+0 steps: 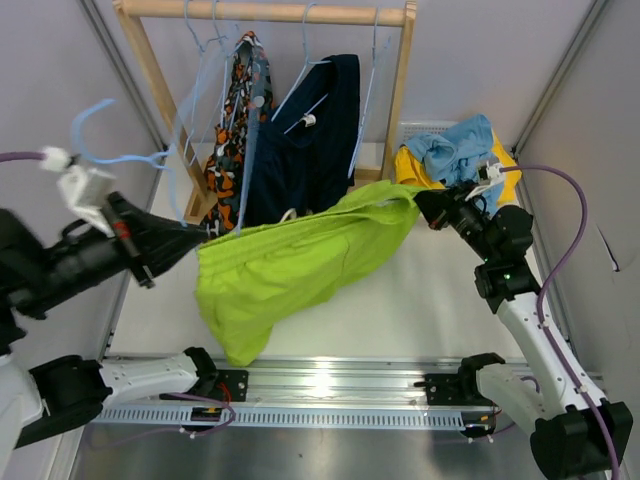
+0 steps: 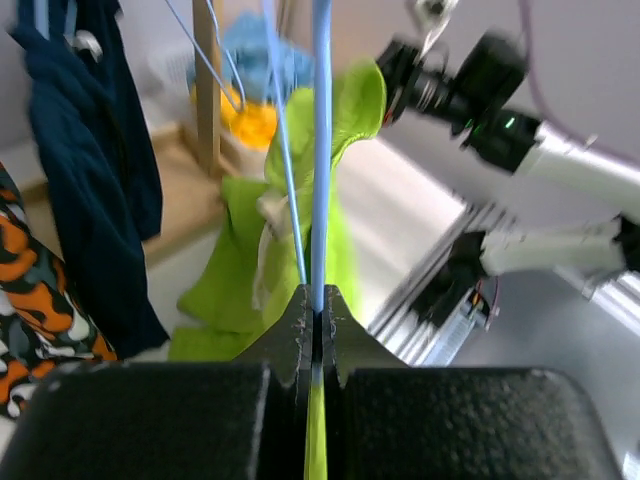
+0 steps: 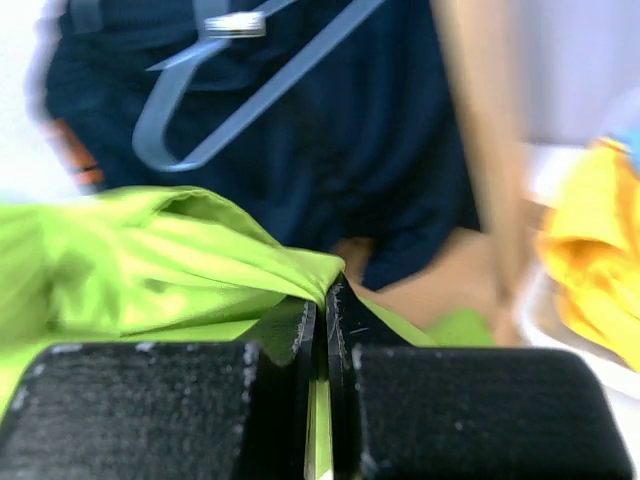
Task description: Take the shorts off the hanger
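The lime green shorts hang stretched between my two grippers above the table. My left gripper is shut on the bar of a light blue hanger, seen running up from the closed jaws in the left wrist view, with the lime fabric behind it. My right gripper is shut on the far corner of the lime shorts. The patterned shorts and navy shorts hang on the wooden rack. The yellow shorts and light blue shorts lie heaped at back right.
A white basket holds the heaped shorts beside the rack's right post. Several bare light blue hangers hang on the rack bar. Grey walls close in both sides. A metal rail runs along the near edge.
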`<action>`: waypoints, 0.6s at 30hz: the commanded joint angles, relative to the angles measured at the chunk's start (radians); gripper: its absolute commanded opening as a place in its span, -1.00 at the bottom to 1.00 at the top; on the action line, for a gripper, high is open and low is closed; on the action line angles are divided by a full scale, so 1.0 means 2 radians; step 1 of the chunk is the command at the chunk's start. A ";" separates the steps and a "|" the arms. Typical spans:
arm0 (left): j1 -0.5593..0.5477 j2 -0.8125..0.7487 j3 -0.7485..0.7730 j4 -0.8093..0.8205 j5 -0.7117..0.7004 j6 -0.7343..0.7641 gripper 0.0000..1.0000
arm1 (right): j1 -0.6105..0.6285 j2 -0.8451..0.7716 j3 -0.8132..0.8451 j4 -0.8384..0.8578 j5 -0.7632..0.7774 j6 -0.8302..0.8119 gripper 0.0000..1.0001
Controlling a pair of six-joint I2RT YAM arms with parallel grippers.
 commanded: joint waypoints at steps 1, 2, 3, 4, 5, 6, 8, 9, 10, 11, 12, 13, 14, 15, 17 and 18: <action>-0.002 -0.033 0.070 0.019 -0.016 -0.012 -1.00 | -0.057 0.014 -0.005 -0.023 0.053 0.002 -1.00; -0.002 -0.032 0.068 0.022 -0.016 -0.012 -1.00 | -0.064 0.015 -0.006 -0.022 0.048 0.011 -1.00; -0.002 -0.032 0.064 0.026 -0.017 -0.012 -1.00 | -0.064 0.013 -0.007 -0.021 0.044 0.014 -1.00; -0.002 -0.035 0.037 0.042 -0.016 -0.010 -1.00 | -0.061 0.011 -0.013 -0.016 0.037 0.020 -1.00; -0.002 -0.036 0.025 0.053 -0.010 -0.010 -1.00 | -0.053 0.007 -0.016 -0.015 0.035 0.024 -1.00; -0.002 -0.038 0.006 0.074 -0.007 -0.010 -1.00 | -0.047 -0.005 -0.016 -0.023 0.036 0.024 -1.00; -0.002 -0.038 -0.036 0.095 0.000 -0.009 -1.00 | -0.022 -0.020 -0.016 -0.032 0.040 0.016 -1.00; -0.002 -0.035 -0.047 0.114 -0.002 -0.006 -1.00 | 0.014 -0.040 -0.016 -0.043 0.040 -0.001 -1.00; -0.002 -0.031 -0.057 0.121 -0.009 0.003 -1.00 | 0.035 -0.051 -0.014 -0.050 0.040 -0.012 -1.00; -0.002 -0.024 -0.076 0.126 -0.019 0.010 -1.00 | 0.058 -0.061 -0.007 -0.059 0.043 -0.023 -1.00; -0.002 -0.016 -0.079 0.128 -0.054 0.016 -1.00 | 0.101 -0.071 -0.001 -0.080 0.046 -0.041 -1.00; -0.002 0.010 -0.080 0.124 -0.075 0.024 -1.00 | 0.122 -0.088 0.006 -0.092 0.049 -0.047 -1.00; -0.002 0.027 -0.075 0.116 -0.098 0.040 -1.00 | 0.141 -0.096 0.021 -0.105 0.054 -0.052 -1.00; -0.002 0.046 -0.063 0.083 -0.153 0.043 -1.00 | 0.170 -0.104 0.029 -0.130 0.066 -0.061 -1.00; -0.002 0.102 -0.038 0.036 -0.209 0.034 -1.00 | 0.188 -0.131 0.062 -0.163 0.086 -0.070 -1.00; -0.002 0.113 -0.040 0.007 -0.222 0.030 -1.00 | 0.196 -0.138 0.075 -0.191 0.110 -0.075 -1.00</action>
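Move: The left hand grips the blue hanger and the right hand pinches the far end of the green shorts, stretched between them. From the left hand the shorts' middle is roughly 7 cm ahead, 18 to the right and 18 lower; the rack's rail is some 38 ahead, 11 right, 10 above, with the patterned shorts about 35 ahead, 5 right, 8 below. From the right hand the green shorts' middle is about 12 back, 22 left, 5 below; the basket is some 25 ahead, 10 right, 28 below. The left hand, keeping its grip on the hanger, pulls up and to its left by about 4 cm to clear the green shorts, then turns back and swings forward, to the right and down towards the rack, turning some 15 degrees counter-clockwise. The right hand keeps its pinch on the shorts, tugs a couple of centimetres right and slightly forward, then reverses and carries them back and left, ending about 10 cm nearer the base, also turned a little counter-clockwise. ##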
